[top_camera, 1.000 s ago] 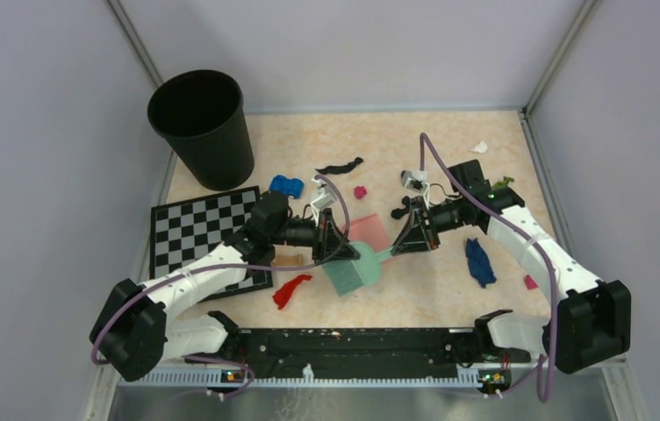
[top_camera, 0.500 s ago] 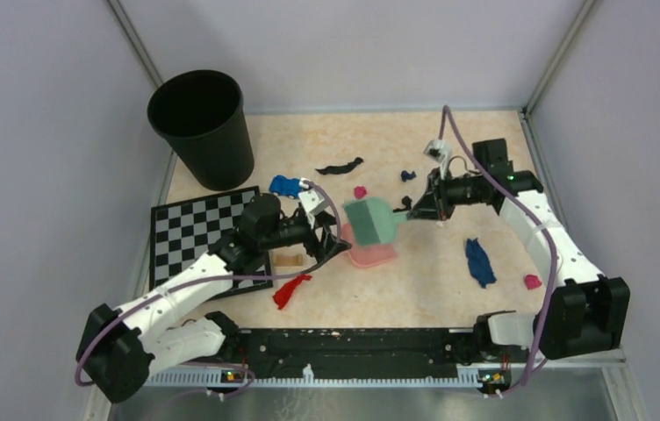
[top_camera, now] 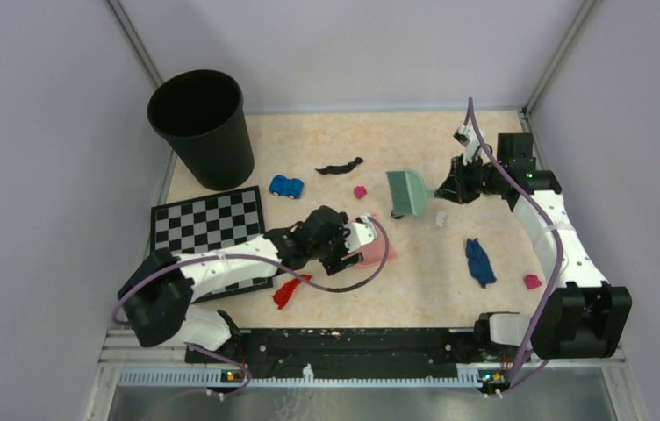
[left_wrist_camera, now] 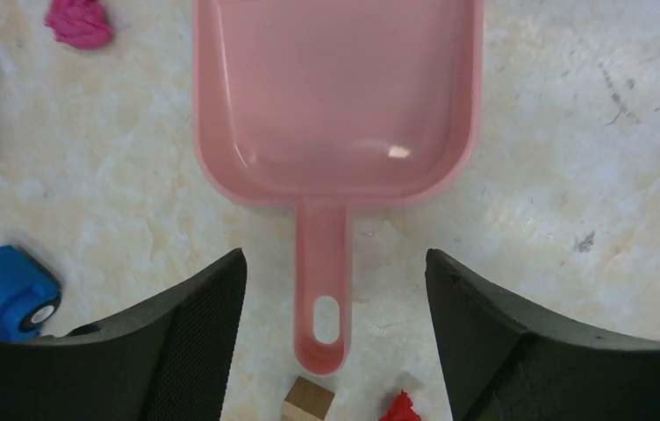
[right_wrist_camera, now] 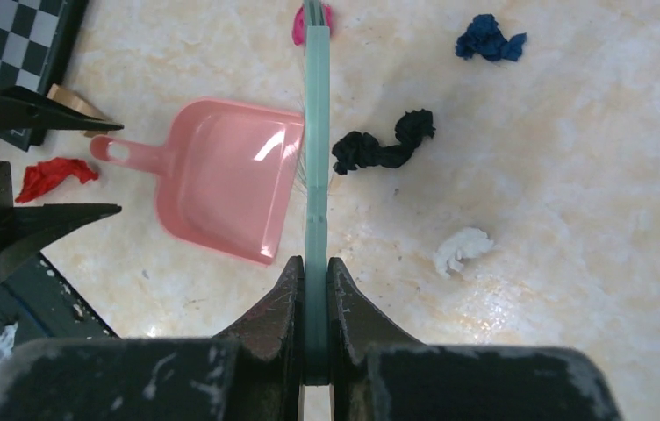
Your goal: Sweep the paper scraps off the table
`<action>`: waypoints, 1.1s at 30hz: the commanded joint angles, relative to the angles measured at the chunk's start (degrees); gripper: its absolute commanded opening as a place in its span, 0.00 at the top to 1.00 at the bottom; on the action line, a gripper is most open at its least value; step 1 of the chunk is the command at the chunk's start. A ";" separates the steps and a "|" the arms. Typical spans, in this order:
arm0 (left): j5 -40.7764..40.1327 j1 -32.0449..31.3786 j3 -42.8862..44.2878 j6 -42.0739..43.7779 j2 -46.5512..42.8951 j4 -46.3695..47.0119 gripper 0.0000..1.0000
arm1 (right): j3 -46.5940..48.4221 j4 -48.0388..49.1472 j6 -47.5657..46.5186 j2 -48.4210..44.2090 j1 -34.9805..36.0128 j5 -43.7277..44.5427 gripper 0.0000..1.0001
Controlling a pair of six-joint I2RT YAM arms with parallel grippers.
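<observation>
The pink dustpan (left_wrist_camera: 335, 96) lies flat on the table (top_camera: 414, 289), its handle (left_wrist_camera: 324, 298) between the spread fingers of my open left gripper (left_wrist_camera: 335, 338), untouched. In the top view the left gripper (top_camera: 347, 250) sits just left of the dustpan (top_camera: 379, 253). My right gripper (right_wrist_camera: 316, 272) is shut on the green brush (right_wrist_camera: 316, 132) and holds it at the far right (top_camera: 410, 191). Scraps lie around: black (top_camera: 340, 167), magenta (top_camera: 360, 191), white (top_camera: 441, 217), dark blue (top_camera: 479, 261), red (top_camera: 290, 291), and another magenta (top_camera: 533, 281).
A black bin (top_camera: 202, 127) stands at the far left. The chequered board (top_camera: 208, 230) lies under the left arm. A blue toy car (top_camera: 287, 186) sits behind it. A small wooden block (left_wrist_camera: 309, 402) lies by the dustpan handle's end.
My right gripper has carried the brush back and to the right, away from the dustpan. The left arm has folded nearer and its wrist has turned. The dustpan has shifted only a little.
</observation>
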 commanded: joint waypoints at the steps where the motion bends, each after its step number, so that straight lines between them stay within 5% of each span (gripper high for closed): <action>1: -7.87 -0.97 2.85 3.32 3.75 -1.79 0.20 | -1.44 4.13 0.40 -3.62 -0.70 1.63 1.00; 13: -8.46 0.24 3.81 2.51 11.66 -2.07 0.29 | -5.19 8.00 1.64 -6.14 -0.80 -1.85 1.00; 30: 5.56 0.68 5.40 -9.13 5.59 -10.72 0.76 | -5.73 6.96 0.77 -7.04 -0.73 -0.62 1.00; 33: 5.71 0.49 4.99 -11.41 3.71 -11.64 0.91 | -4.14 4.54 -0.02 -6.94 -0.72 0.75 1.00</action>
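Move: The dustpan's handle lies between and just beneath the left hand's open fingers, about 1 cm ahead, 2 cm left and 6 cm below. Its pan stands some 6 cm ahead and 6 cm to the right of this hand; a wooden block sits about 12 cm left and 3 cm back, the red scrap 12 cm left and 10 cm back, all roughly 7 cm below. From the right hand, which holds the brush, the handle is some 28 cm left, 7 cm back and 17 cm below. The left hand sinks about 6 cm over the dustpan handle, easing a little left and forward while its left side rolls up some 15 degrees, with the fingers still wide until it is down. They then close and pinch the handle from both sides while the hand draws back about 4 cm towards the base, rising about 1 cm and tipping forward and down as it goes. ##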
